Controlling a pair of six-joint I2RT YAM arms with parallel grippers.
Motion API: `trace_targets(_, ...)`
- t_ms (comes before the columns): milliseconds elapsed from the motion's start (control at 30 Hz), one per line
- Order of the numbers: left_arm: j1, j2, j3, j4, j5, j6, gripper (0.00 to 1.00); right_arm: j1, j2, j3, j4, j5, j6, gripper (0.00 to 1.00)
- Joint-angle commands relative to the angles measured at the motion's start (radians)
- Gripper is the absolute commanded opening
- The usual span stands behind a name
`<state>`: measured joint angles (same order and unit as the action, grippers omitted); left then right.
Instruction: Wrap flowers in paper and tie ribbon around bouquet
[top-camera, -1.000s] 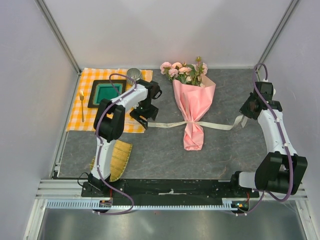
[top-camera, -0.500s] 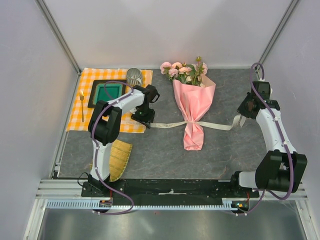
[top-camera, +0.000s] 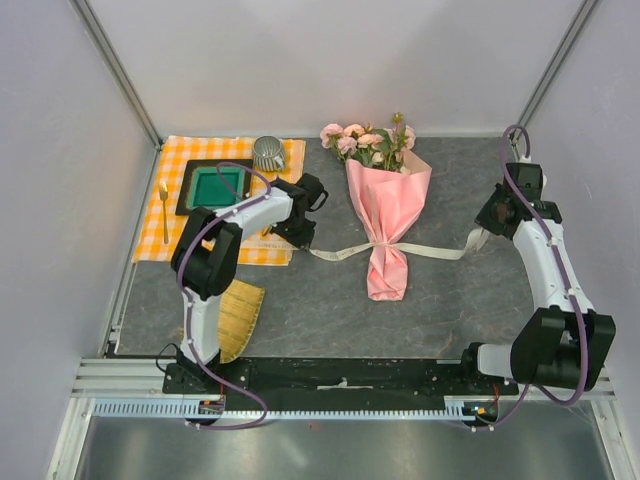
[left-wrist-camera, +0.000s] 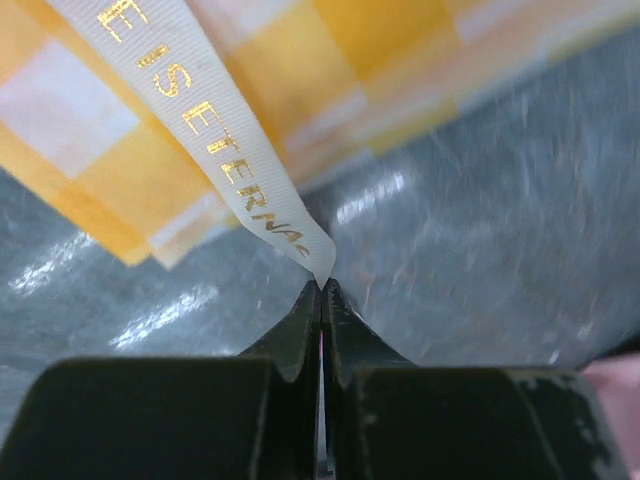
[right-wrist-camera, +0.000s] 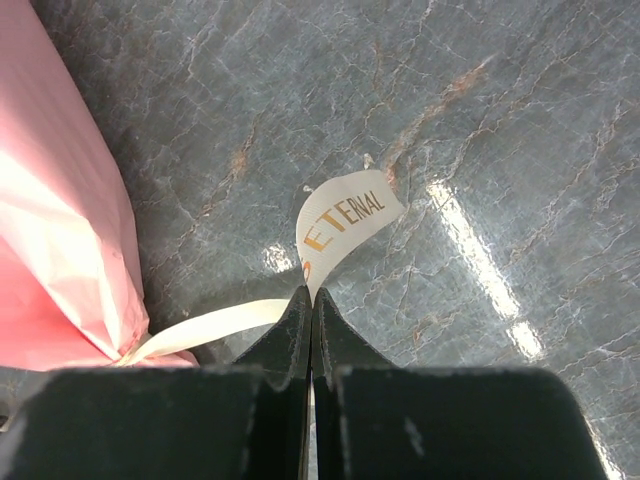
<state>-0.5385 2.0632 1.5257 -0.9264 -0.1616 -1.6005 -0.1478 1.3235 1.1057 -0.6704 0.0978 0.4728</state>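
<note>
The bouquet (top-camera: 385, 215) lies on the grey table, pale pink flowers (top-camera: 365, 140) at its far end and pink paper (top-camera: 388, 200) coned round the stems. The cream ribbon (top-camera: 430, 250) crosses its narrow waist and runs out to both sides. My left gripper (top-camera: 308, 243) is shut on the ribbon partway along its left side; in the left wrist view the gold-lettered ribbon (left-wrist-camera: 200, 130) comes to a point in the gripper (left-wrist-camera: 321, 285). My right gripper (top-camera: 487, 230) is shut on the ribbon near its right end; the lettered tip (right-wrist-camera: 345, 220) curls up past the gripper (right-wrist-camera: 310, 292), beside the paper (right-wrist-camera: 60, 230).
An orange-checked cloth (top-camera: 180, 225) at the back left carries a green tray (top-camera: 215, 185), a metal cup (top-camera: 268, 153) and a gold spoon (top-camera: 163, 210). A yellow-green bamboo mat (top-camera: 240, 315) lies near the left arm's base. Walls close in the table on three sides.
My left gripper moved right and slightly forward off the cloth's edge to a point on the ribbon between its left end and the bouquet and shut on it. The right gripper stayed shut, holding its end almost still.
</note>
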Motion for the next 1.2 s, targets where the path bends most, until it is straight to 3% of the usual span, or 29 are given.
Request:
trace_targets(0, -0.102, -0.188, -0.041, 0.104, -0.047, 0.255, 0.01, 0.004, -0.076, 0.003, 0.008, -0.039, -0.034, 0.0)
trace_targets(133, -0.208, -0.303, -0.093, 0.271, 0.031, 0.621, 0.01, 0.008, -0.092, 0.019, 0.035, -0.202, -0.057, 0.0)
trace_targets(233, -0.258, -0.404, -0.202, 0.458, 0.158, 0.721, 0.01, 0.025, -0.092, 0.025, 0.081, -0.308, -0.053, 0.0)
trace_targets(300, -0.259, -0.432, -0.269, 0.611, 0.325, 0.729, 0.01, 0.039, -0.084, 0.017, 0.115, -0.386, -0.022, 0.0)
trace_targets(400, -0.262, -0.422, -0.225, 0.656, 0.436, 0.746, 0.02, 0.069, -0.066, 0.002, 0.164, -0.429, 0.022, 0.0)
trace_targets(600, -0.262, -0.379, -0.118, 0.707, 0.52, 0.757, 0.01, 0.1, -0.035, 0.017, 0.201, -0.455, 0.089, 0.0)
trace_targets(833, -0.259, -0.322, -0.042, 0.722, 0.586, 0.711, 0.02, 0.106, -0.018, 0.052, 0.126, -0.294, 0.093, 0.0)
trace_targets(967, -0.258, -0.324, -0.067, 0.745, 0.596, 0.712, 0.01, 0.126, 0.009, 0.077, 0.196, -0.368, 0.07, 0.0)
trace_targets(1167, -0.281, -0.312, -0.124, 0.952, 0.7, 0.649, 0.02, 0.212, 0.131, 0.152, 0.304, -0.447, 0.145, 0.0)
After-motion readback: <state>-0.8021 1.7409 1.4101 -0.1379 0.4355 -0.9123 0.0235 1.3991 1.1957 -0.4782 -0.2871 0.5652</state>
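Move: Down at table height, the left hand pinches its ribbon tail with the ribbon knot on the pink bouquet about 18 cm to its right and 1 cm ahead; the placemat's middle is roughly 20 cm left and 14 cm ahead. The right hand, holding the other tail, has the knot some 21 cm left, 2 cm ahead and 12 cm below, with the flower heads about 20 cm left and 28 cm ahead. Lifting its ribbon tail off the table, the left hand swings about 21 cm right and 21 cm up, also drawing back some 8 cm early on, to end high by the knot, slightly on its base side; the wrist turns strongly clockwise until the fingers point mainly right. Its pinch stays shut. The right hand, still gripping its tail, carries it about 13 cm left towards the bouquet, rising 5 cm and, late on, reaching 5 cm forward. ##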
